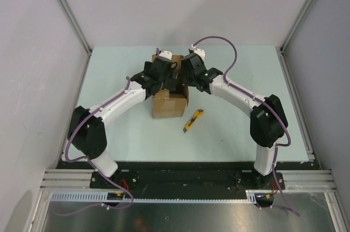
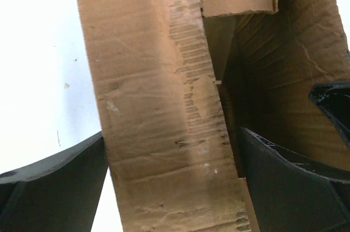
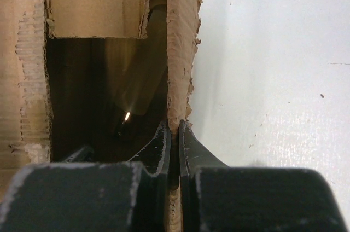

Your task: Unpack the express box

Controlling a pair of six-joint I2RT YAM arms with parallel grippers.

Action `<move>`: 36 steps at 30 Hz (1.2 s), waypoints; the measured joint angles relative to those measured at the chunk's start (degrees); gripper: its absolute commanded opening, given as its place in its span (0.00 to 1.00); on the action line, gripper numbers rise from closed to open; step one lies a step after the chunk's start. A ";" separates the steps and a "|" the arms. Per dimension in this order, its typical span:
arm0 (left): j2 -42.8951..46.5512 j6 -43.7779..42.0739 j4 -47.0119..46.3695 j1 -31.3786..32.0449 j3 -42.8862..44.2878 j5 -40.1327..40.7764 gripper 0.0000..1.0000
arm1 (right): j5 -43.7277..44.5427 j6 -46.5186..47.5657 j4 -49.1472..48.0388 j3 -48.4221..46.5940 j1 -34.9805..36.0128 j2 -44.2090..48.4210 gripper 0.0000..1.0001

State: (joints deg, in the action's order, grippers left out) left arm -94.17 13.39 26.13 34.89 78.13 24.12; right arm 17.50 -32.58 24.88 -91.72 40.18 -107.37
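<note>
The express box [image 1: 169, 104], a brown cardboard carton, stands mid-table with its top flaps apart. Both grippers hang over its open top. My left gripper [image 1: 163, 77] is open. In the left wrist view its black fingers [image 2: 65, 183] stand wide on either side of a torn cardboard flap [image 2: 158, 106] without pinching it. My right gripper [image 1: 184, 74] is shut on the thin edge of the box's right wall [image 3: 180, 51], one finger inside and one outside. Inside the dark box lies a dim pale object [image 3: 134, 87] with a glint on it; its shape is unclear.
A yellow utility knife [image 1: 193, 120] lies on the pale table [image 1: 235, 133] just right of the box's near corner. Metal posts and white walls close in the table's left, right and back sides. The right gripper's finger [image 2: 333, 103] shows at the left wrist view's edge.
</note>
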 measured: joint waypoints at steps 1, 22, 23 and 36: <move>-0.26 -0.31 0.02 0.24 0.04 0.00 1.00 | -0.17 0.00 -0.02 0.00 -0.04 0.00 0.00; 0.26 -2.93 0.39 1.25 0.63 6.40 0.83 | -1.05 0.09 -0.07 0.00 -0.42 0.02 0.00; 0.85 -2.91 0.42 1.25 0.63 6.47 0.83 | -1.05 0.13 -0.09 0.00 -0.42 0.02 0.00; 9.55 -1.57 1.01 -2.86 0.22 6.49 0.73 | -1.84 1.11 -0.11 0.00 -0.81 0.02 0.00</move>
State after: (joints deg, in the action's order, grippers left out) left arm -84.62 11.81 27.14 32.03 78.35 30.61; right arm 15.66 -31.46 24.77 -91.72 39.38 -107.35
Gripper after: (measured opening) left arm 0.711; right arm 0.038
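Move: The box's left flap lies flat between the left hand's open fingers, its middle about 3 cm ahead, 2 cm left and 1 cm below; one finger is at its inner edge. From that hand the right flap is some 8 cm right and 2 cm ahead, and the far flap about 11 cm ahead and 1 cm right, both near its height. From the right hand, the left flap lies about 12 cm left and 4 cm ahead, roughly level. Left hand levers the left flap up about 7 cm, then left 5, fingers narrowing; right keeps pinching right flap. ##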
